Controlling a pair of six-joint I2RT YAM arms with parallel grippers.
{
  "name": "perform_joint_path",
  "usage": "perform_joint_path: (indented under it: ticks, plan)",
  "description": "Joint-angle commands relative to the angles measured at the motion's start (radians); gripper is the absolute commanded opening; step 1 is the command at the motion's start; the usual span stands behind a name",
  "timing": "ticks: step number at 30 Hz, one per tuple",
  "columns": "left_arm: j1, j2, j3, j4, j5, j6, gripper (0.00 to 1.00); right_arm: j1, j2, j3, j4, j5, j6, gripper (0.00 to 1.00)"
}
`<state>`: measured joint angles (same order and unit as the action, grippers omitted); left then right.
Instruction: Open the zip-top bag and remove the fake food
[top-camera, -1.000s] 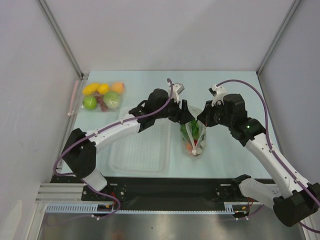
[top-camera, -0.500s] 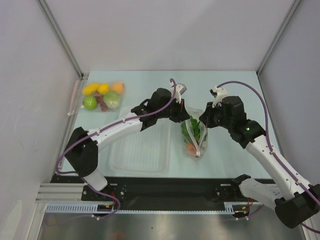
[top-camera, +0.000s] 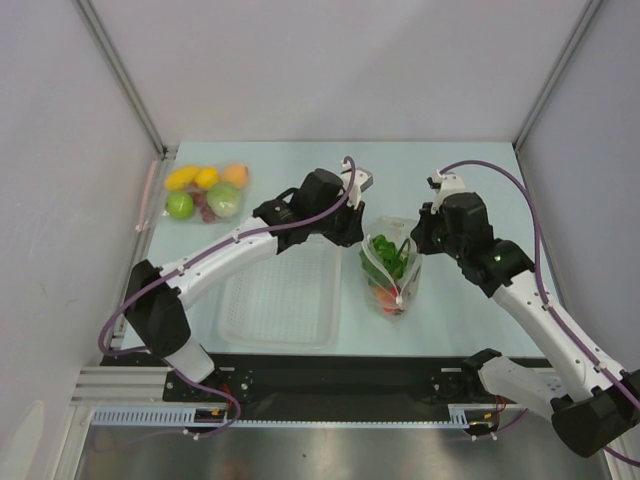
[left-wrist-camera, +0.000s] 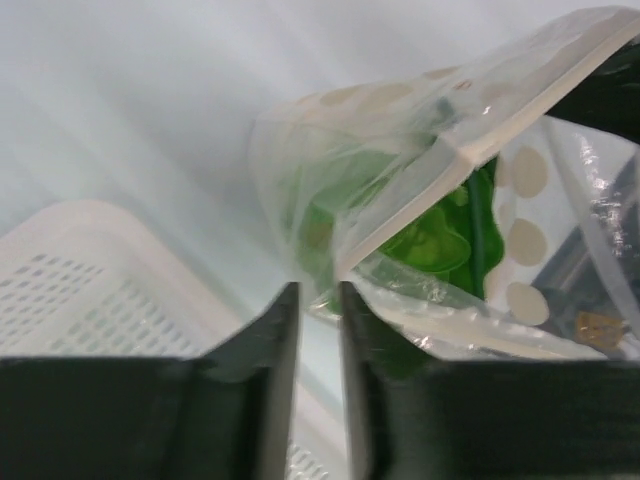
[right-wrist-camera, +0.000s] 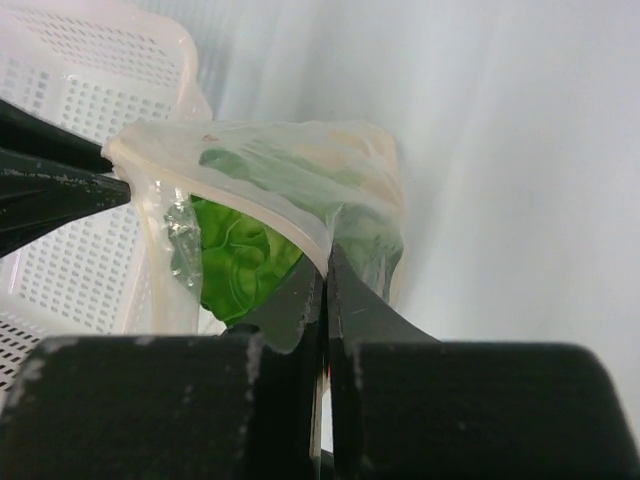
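The zip-top bag (top-camera: 392, 272) stands on the table between the two grippers with its mouth spread. Green lettuce (top-camera: 385, 258) and something red (top-camera: 385, 295) show inside it. My right gripper (top-camera: 418, 238) is shut on the bag's right rim. In the right wrist view the pale rim strip of the bag (right-wrist-camera: 300, 170) runs into the closed gripper (right-wrist-camera: 325, 262), with lettuce (right-wrist-camera: 235, 255) behind it. My left gripper (top-camera: 357, 235) is at the bag's left side. In the left wrist view the gripper (left-wrist-camera: 318, 292) stands a narrow gap apart. The bag (left-wrist-camera: 400, 170) lies at its tips and over the right finger.
A white perforated basket (top-camera: 280, 300) lies left of the bag, under the left arm, and shows in both wrist views (left-wrist-camera: 80, 280) (right-wrist-camera: 70, 60). A pouch of round yellow, orange and green fruits (top-camera: 205, 192) lies at the back left. A pink strip (top-camera: 150, 195) lies beside the left wall.
The left gripper closed at the bag's left side, then parted a little and drew back to the left. The right gripper shifted slightly right with the rim. The bag's mouth is wider.
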<state>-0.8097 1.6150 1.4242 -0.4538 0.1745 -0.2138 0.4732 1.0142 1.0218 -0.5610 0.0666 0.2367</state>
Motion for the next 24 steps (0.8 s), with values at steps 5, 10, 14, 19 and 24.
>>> perform_joint_path:
  ticks: [5,10,14,19,24]
  plan:
    - [-0.078,-0.121,0.062,-0.034,-0.156,0.073,0.55,0.045,-0.019,0.04,0.021,0.035,0.039,0.0]
    - [-0.21,-0.178,0.032,0.149,-0.158,0.105,0.65,0.068,-0.014,0.034,0.027,0.039,0.056,0.0]
    - [-0.221,-0.139,0.03,0.178,-0.106,0.111,0.65,0.073,-0.023,0.023,0.052,0.019,0.072,0.0]
    - [-0.221,-0.078,0.028,0.184,-0.099,0.12,0.65,0.076,-0.032,0.02,0.049,0.004,0.078,0.0]
    - [-0.221,-0.006,0.051,0.149,-0.153,0.126,0.64,0.076,-0.054,0.0,0.049,0.002,0.093,0.0]
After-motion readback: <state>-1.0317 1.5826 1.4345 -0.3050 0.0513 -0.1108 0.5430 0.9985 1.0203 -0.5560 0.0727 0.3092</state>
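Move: The green fake leaves in the open bag lie about 6 cm to the right of the left hand, 4 cm back and some 6 cm below it; its fingertips are at the bag's left rim. The red-orange fake fruit sits deeper, roughly 6 cm right, 10 cm back and 12 cm down. The white basket's middle is about 15 cm left, 9 cm back and 13 cm down. From the right hand, the leaves lie some 6 cm left, 2 cm back and 6 cm below. The bag's left rim comes free as the left fingers spread to about two thirds; the left hand swings up nearly 9 cm, back and to the right, then sinks about 4 cm over the mouth towards the leaves, its fingers tipped some 15 degrees upward. The right hand keeps its pinch on the opposite rim and eases 2 cm left. ##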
